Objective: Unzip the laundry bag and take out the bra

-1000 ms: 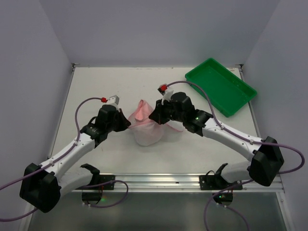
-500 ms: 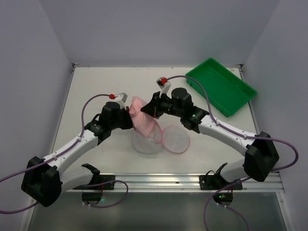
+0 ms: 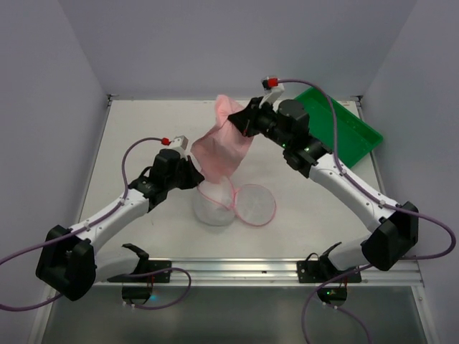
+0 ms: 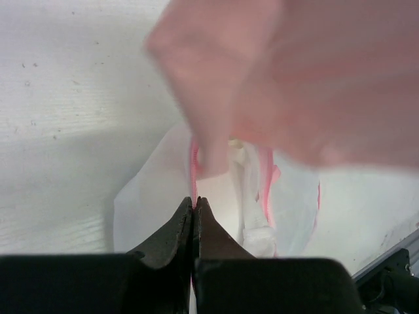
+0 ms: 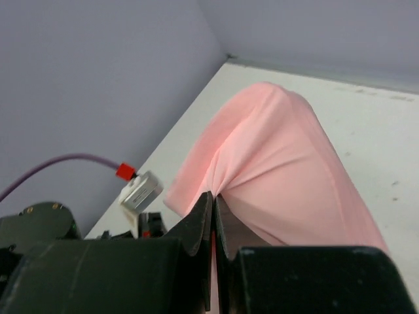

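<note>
The white mesh laundry bag (image 3: 213,206) stands open at the table's middle, its round pink-trimmed lid flap (image 3: 256,205) lying flat to its right. My left gripper (image 3: 194,179) is shut on the bag's pink-trimmed rim (image 4: 194,163). My right gripper (image 3: 234,123) is shut on the pink bra (image 3: 224,147) and holds it high above the bag; its lower end hangs free. The bra fills the right wrist view (image 5: 281,163), pinched between the black fingers, and is blurred across the top of the left wrist view (image 4: 294,78).
A green plastic tray (image 3: 337,132) lies at the back right, close behind my right arm. The cell's side walls stand close on both sides. A metal rail (image 3: 229,269) runs along the near table edge.
My right gripper has risen and moved back with the bra, drawing it up out of the bag. The lid flap has fallen open to the right. My left gripper stays on the rim.
</note>
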Controlling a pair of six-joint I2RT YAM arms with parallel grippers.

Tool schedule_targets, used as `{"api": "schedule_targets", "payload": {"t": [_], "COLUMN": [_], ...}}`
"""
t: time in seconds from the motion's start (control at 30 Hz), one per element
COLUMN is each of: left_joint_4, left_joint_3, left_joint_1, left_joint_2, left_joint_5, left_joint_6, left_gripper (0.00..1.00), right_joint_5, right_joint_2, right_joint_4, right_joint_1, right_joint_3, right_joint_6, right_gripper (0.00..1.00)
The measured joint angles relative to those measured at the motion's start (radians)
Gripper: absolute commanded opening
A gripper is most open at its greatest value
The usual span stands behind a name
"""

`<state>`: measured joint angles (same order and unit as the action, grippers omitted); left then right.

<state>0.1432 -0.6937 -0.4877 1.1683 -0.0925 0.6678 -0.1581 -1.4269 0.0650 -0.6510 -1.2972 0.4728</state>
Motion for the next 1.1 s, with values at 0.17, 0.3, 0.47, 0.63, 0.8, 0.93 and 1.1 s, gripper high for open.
{"api": "schedule_targets", "payload": {"t": [0.17,0.3,0.47,0.63,0.8,0.93,1.1], "left_joint_4": [0.0,0.0,0.0,0.002,0.003,0.003,0.003], "left_joint_3": [0.0,0.0,0.0,0.0,0.0,-0.001,-0.001], "left_joint_1": [0.005,0.01,0.02,0.033,0.043,0.047,0.05], "left_joint_2": [0.018,0.035,0.055,0.055,0.058,0.072,0.076], "left_joint_5": [0.023,0.026,0.026,0.026,0.019,0.013,0.008], "left_joint_6": [-0.007,-0.01,-0.018,-0.026,-0.026,-0.027,-0.033], "left_gripper": [0.0,0.0,0.0,0.0,0.0,0.0,0.0], "right_joint_5": [0.038,0.061,0.067,0.1,0.15,0.216,0.312], "right_joint_2": [0.03,0.035,0.027,-0.032,-0.09,-0.137,-0.164], "right_joint_4": [-0.069,-0.116,-0.156,-0.189,-0.238,-0.284,-0.325], "right_joint_1": [0.136,0.234,0.372,0.516,0.614,0.66,0.7], "right_joint_3": [-0.054,-0.113,-0.179,-0.291,-0.35,-0.372,-0.361], "right_joint_6": [-0.032,-0.054,-0.056,-0.051,-0.045,-0.031,0.001], "right_gripper": [0.0,0.0,0.0,0.0,0.0,0.0,0.0]}}
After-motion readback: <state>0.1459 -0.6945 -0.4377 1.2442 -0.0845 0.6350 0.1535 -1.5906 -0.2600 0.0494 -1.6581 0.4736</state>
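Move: From the right hand, which already grips the hanging bra, the green bin lies about 20 cm ahead, 42 to the right and 32 below. The laundry bag sits roughly 13 cm back, 6 to the left and 32 below, its open lid 12 back, 9 right and 34 below. From the left hand, still pinching the bag's rim, the bin is some 27 cm ahead, 53 right and 10 below. The right hand swings the held bra some 35 cm right and 15 forward towards the green bin, turning clockwise. ##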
